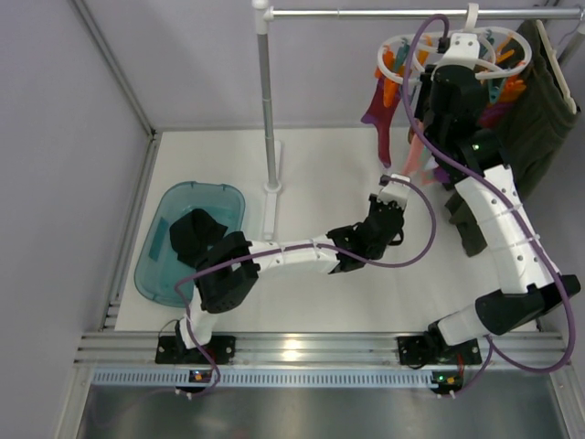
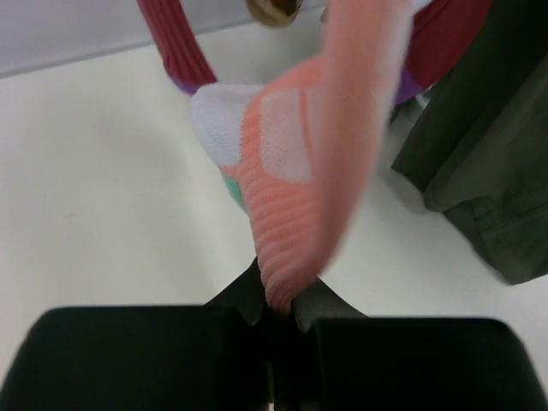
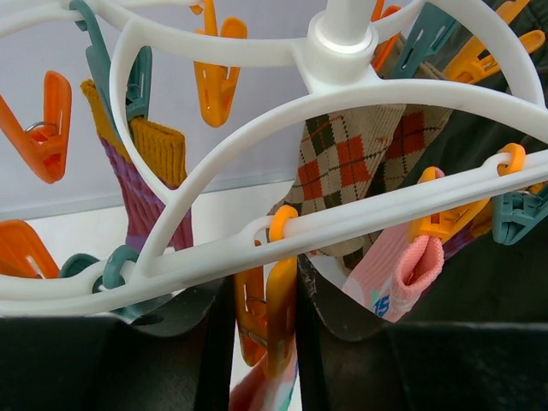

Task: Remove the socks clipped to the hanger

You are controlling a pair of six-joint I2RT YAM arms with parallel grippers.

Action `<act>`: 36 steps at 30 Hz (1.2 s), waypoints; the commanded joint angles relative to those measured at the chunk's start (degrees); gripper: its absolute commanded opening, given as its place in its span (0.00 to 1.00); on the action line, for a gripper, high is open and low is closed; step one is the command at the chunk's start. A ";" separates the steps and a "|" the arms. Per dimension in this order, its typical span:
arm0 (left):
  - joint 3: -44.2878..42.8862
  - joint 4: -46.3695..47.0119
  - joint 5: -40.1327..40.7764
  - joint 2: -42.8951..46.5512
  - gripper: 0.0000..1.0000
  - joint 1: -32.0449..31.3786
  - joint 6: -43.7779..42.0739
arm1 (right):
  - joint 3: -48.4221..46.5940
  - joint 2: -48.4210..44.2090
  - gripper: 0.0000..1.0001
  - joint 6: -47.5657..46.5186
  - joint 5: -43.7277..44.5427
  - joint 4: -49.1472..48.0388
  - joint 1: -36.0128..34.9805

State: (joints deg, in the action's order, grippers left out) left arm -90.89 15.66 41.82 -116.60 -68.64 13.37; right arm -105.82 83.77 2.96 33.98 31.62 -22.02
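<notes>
The white ring hanger [image 1: 402, 44] hangs from the rail at the back right, with orange and teal clothespins. My right gripper [image 3: 265, 288] is up at the ring [image 3: 368, 218], its fingers pressed on both sides of an orange clothespin [image 3: 276, 308]. From that pin a pink-and-white sock [image 3: 255, 396] runs down to my left gripper [image 2: 281, 308], which is shut on the sock's ribbed lower end [image 2: 295, 248]. In the top view this sock [image 1: 413, 163] stretches at a slant towards the left gripper [image 1: 391, 189]. A maroon sock [image 1: 379, 110], an argyle sock [image 3: 351, 158] and another pink sock [image 3: 402, 270] stay clipped.
A dark olive garment [image 1: 539, 101] hangs right of the hanger. The rack's upright pole [image 1: 267, 101] stands mid-table on its base. A teal tub [image 1: 174, 206] at the left holds a black sock [image 1: 196, 233].
</notes>
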 commanded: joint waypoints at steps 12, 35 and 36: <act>19.33 0.07 3.24 15.74 0.00 2.46 7.28 | -2.64 -0.35 0.16 2.84 -12.69 -1.38 2.07; 40.44 -48.36 4.34 60.61 0.00 51.46 25.92 | 30.83 -28.03 0.99 7.76 -42.24 -1.91 2.25; 40.62 -48.36 2.32 59.48 0.00 53.07 26.10 | 33.11 -30.31 0.99 8.02 -41.80 -1.91 2.25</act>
State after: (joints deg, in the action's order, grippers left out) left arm -51.55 -28.82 50.15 -55.61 -20.88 37.80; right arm -76.86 57.67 9.15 -5.82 31.31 -20.69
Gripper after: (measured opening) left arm 0.028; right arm 0.992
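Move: The left fingers already hold the pink sock by its leg; the teal basket it goes to lies about 55 cm left, 4 cm back and 19 cm below, the black socks in it some 53 cm left and 3 cm back, the white stand foot about 33 cm left and 8 cm ahead. The right fingers are on the sock's orange clip, with the purple sock about 9 cm left, 4 cm ahead and 10 cm below. The left hand keeps its hold on the pink sock and draws it down about 8 cm, away from the clip, then sweeps roughly 50 cm left, climbing back to its starting height and turning some 60 degrees counter-clockwise until the sock is over the teal basket. The right hand first keeps squeezing the orange clip while edging left, then opens wide, comes free and backs off about 12 cm, also going left and down as it turns counter-clockwise, so that its open jaws face the purple sock. ##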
